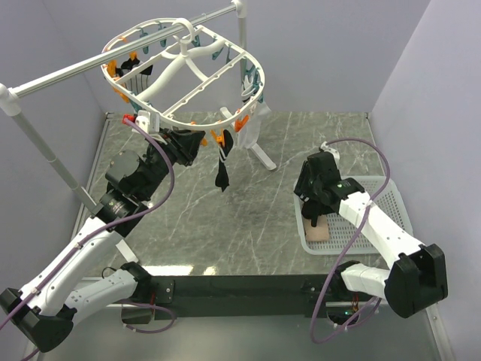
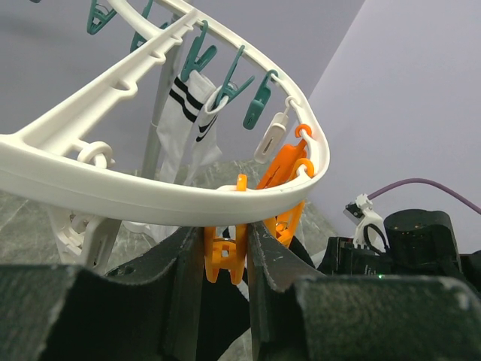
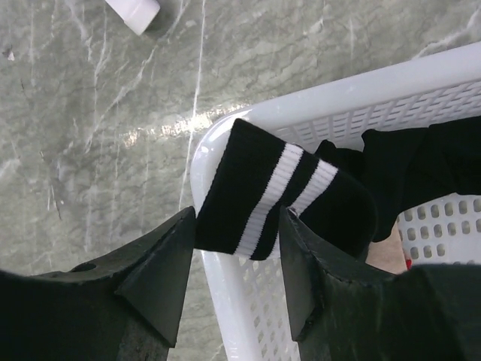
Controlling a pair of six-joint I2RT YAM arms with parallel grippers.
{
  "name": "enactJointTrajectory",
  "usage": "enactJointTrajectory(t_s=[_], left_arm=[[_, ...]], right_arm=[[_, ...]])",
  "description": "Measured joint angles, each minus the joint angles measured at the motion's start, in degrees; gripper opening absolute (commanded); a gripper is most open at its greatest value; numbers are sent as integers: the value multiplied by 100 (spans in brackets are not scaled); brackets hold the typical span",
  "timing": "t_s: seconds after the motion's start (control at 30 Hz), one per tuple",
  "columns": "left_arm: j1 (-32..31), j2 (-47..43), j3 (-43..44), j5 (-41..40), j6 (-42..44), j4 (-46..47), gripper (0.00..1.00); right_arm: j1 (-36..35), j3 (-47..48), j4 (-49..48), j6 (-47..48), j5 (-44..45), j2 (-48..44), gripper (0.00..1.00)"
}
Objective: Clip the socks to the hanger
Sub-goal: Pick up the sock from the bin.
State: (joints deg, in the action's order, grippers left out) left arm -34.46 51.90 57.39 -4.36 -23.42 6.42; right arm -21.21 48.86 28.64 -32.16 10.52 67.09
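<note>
The white oval hanger [image 1: 169, 75] hangs from the rail, and its rim [image 2: 113, 192] fills the left wrist view. My left gripper [image 2: 225, 233] is shut on an orange clip [image 2: 225, 256] under the near rim, also visible from above [image 1: 201, 139]. A black sock [image 1: 222, 171] and a white sock [image 1: 252, 124] hang clipped. My right gripper [image 3: 240, 222] is open over the basket corner, its jaws on either side of a black sock with two white stripes [image 3: 263, 195] draped over the basket rim [image 3: 218, 278]. From above, that gripper [image 1: 312, 216] hides the sock.
The silver rail [image 1: 60, 79] crosses the back left, and its stand's white foot [image 1: 263, 156] rests mid-table. The white lattice basket [image 1: 391, 203] lies at right, holding more black fabric [image 3: 421, 165] and a pinkish-beige sock [image 1: 317, 232]. Teal clips [image 2: 229, 75] line the hanger's far rim.
</note>
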Motion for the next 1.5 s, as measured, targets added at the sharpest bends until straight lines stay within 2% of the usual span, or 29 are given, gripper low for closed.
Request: enactJointTrajectory(t_s=[0.13,0.3,0.47,0.57,0.67,0.9,1.03,1.27,1.5], left_arm=[[0,-17,-2,0,0,0,24],[0,-39,-2,0,0,2,23],[0,-39,-2,-2,2,0,24],[0,-42,-2,-4,2,0,23],[0,-44,-2,-2,2,0,23],[0,-44,-2,-2,2,0,23],[0,-44,-2,0,2,0,23],[4,-26,-2,13,-2,13,23],[4,114,-2,140,-9,114,22]], right_arm=[[-28,26,0,-24,4,90,52],[-46,120,-63,-48,22,214,42],[-57,122,-85,-63,39,295,40],[-66,122,-118,-63,39,350,28],[-68,129,-138,-46,39,378,0],[-68,155,-166,74,4,304,0],[-72,111,-339,328,-286,-219,0],[-79,-70,-1257,894,-1650,-1547,0],[-98,-70,-1733,949,-2916,-1381,0]])
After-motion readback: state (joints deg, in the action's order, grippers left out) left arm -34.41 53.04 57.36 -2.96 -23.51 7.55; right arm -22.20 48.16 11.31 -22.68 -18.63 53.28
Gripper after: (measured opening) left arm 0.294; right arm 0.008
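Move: The black sock's striped cuff hangs between the right gripper's open fingers, its middle about 2 cm ahead, 2 cm to the right and 3 cm below. The bin's far left corner is roughly 4 cm ahead of this hand, 1 cm left and 5 cm down; the tan piece in the bin lies some 7 cm back, 5 cm right and 10 cm below it. From the left gripper the sock is about 3 cm ahead, 21 cm right and 32 cm down. Ease the right gripper about 1 cm forward while closing the half-open fingers fully, pinching the sock by its striped cuff over the bin's corner. Then lift it quickly some 14 cm, swinging about 8 cm left towards the hanger and slightly back, as the fingers tip up out of their steep slant and turn some 30 degrees counter-clockwise. ##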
